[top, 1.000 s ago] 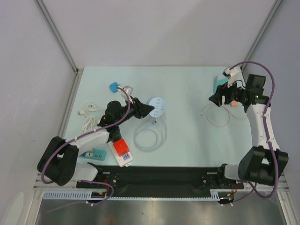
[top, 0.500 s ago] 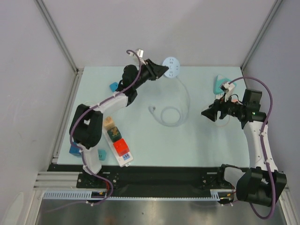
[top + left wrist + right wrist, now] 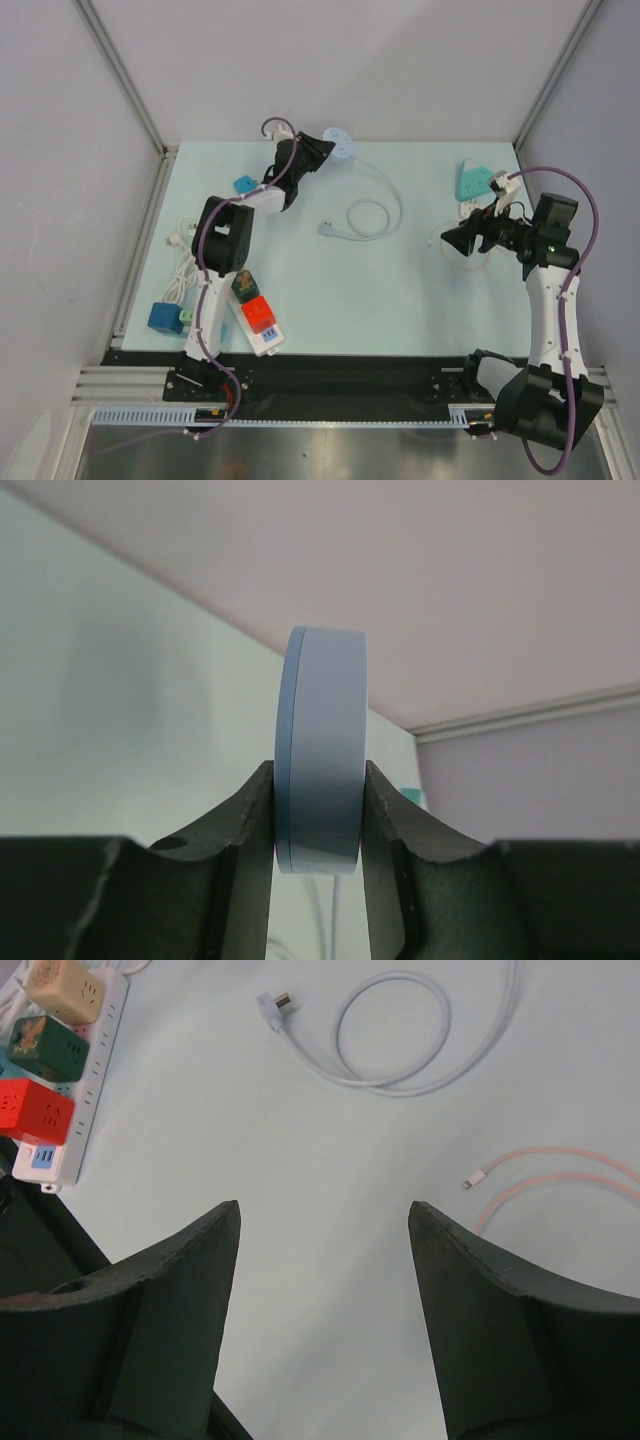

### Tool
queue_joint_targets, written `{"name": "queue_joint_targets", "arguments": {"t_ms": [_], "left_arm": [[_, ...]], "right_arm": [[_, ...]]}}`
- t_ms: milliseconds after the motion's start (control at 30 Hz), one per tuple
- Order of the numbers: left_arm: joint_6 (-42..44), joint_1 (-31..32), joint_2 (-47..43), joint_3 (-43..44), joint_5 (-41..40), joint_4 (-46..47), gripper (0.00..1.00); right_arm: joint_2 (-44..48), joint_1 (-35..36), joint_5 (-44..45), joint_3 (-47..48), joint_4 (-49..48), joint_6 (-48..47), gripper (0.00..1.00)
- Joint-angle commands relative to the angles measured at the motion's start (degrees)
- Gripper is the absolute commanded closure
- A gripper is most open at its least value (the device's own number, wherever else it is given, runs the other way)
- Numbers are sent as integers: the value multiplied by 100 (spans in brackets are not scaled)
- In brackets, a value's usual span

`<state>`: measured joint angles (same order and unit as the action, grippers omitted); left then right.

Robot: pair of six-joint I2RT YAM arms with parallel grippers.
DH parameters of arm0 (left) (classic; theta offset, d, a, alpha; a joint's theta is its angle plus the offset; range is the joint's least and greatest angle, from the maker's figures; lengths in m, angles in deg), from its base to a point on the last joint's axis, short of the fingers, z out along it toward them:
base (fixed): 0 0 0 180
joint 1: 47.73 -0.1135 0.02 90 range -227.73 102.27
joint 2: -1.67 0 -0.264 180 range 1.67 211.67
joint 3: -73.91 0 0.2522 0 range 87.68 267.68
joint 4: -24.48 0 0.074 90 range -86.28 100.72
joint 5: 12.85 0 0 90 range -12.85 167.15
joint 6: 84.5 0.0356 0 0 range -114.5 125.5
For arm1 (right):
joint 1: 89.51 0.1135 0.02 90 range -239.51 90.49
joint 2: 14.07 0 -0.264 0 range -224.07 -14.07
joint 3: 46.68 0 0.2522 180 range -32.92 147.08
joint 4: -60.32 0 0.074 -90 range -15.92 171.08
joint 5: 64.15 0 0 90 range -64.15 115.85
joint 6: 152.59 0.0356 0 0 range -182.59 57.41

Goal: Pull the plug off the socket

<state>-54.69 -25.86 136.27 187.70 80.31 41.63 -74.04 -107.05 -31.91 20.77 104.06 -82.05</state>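
Observation:
My left gripper is shut on a round pale blue socket, held on edge over the table's far edge. In the left wrist view the disc is clamped between both fingers. From it a white cord runs down to a loop on the table and ends in a white plug, which lies loose. At the right, my right gripper is open and empty, high above bare table. Its wrist view shows the plug and the loop far ahead of the gripper.
A white power strip with red, green and beige cubes lies at the front left. A teal triangular socket and a thin pink cable are near my right gripper. Blue cubes and a tangle of white cable lie at the left.
My left arm swung from the table's middle to the far edge, carrying the round socket and dragging its cord. My right gripper shifted a little towards the front.

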Motion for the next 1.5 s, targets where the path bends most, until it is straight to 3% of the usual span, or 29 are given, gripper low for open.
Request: {"name": "queue_joint_targets", "arguments": {"t_ms": [0, 267, 400, 633, 667, 767, 833, 867, 967, 1233, 1467], "left_arm": [[-450, -104, 223, 456, -211, 64, 100], [-837, -341, 689, 509, -272, -516, 100], [-1083, -420, 848, 623, -228, -753, 92], [-1250, -499, 962, 808, -114, -991, 63], [-1242, -525, 945, 808, -105, -1017, 52], [-1084, -569, 769, 764, -61, -1175, 35], [-873, -587, 568, 711, -9, -1307, 25], [-768, -613, 506, 720, 9, -1421, 15], [-14, -640, 137, 729, 18, -1913, 2], [1543, -605, -1181, 44, -307, -3047, 1], [2659, -491, -2991, -1947, -518, -3048, 0]], "right_arm": [[90, -21, -95, -17, -176, 92, 27], [81, -21, -51, -25, -185, 92, 27], [73, -21, -51, -17, -203, 109, 27], [38, -30, 1, -17, -203, 101, 27], [55, -30, 1, -8, -203, 101, 27], [64, -30, 1, -8, -185, 92, 27], [72, -39, -7, 1, -176, 83, 27], [81, -39, 1, 1, -176, 83, 26], [81, -48, 1, -8, -176, 66, 27], [108, -56, 98, -8, -168, -5, 27], [161, -92, 54, -43, -185, -14, 27]]}}
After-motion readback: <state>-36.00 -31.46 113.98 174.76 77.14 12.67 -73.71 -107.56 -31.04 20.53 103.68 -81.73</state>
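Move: The left hand already grips the round socket by its rim; the bare table it is taken to lies about 6 cm ahead, 3 cm to the left and some 15 cm below. The grey cable's plug lies roughly 17 cm back and 1 cm left of this hand, the cable coil 13 cm back and 12 cm right, the blue plug 1 cm back and 27 cm left. From the idle right hand the socket's spot is about 38 cm ahead and 38 cm left, 21 cm lower. The left hand quickly lowers the gripped round socket some 11 cm to the bare far part of the table, easing about 5 cm left and a little forward while the fingers tip about 20 degrees further down. Once nearly still there it opens its fingers wide to let go of the socket, then draws back towards the base and up by roughly 9 and 12 cm, still drifting left, its left side rolling up as it clears. ##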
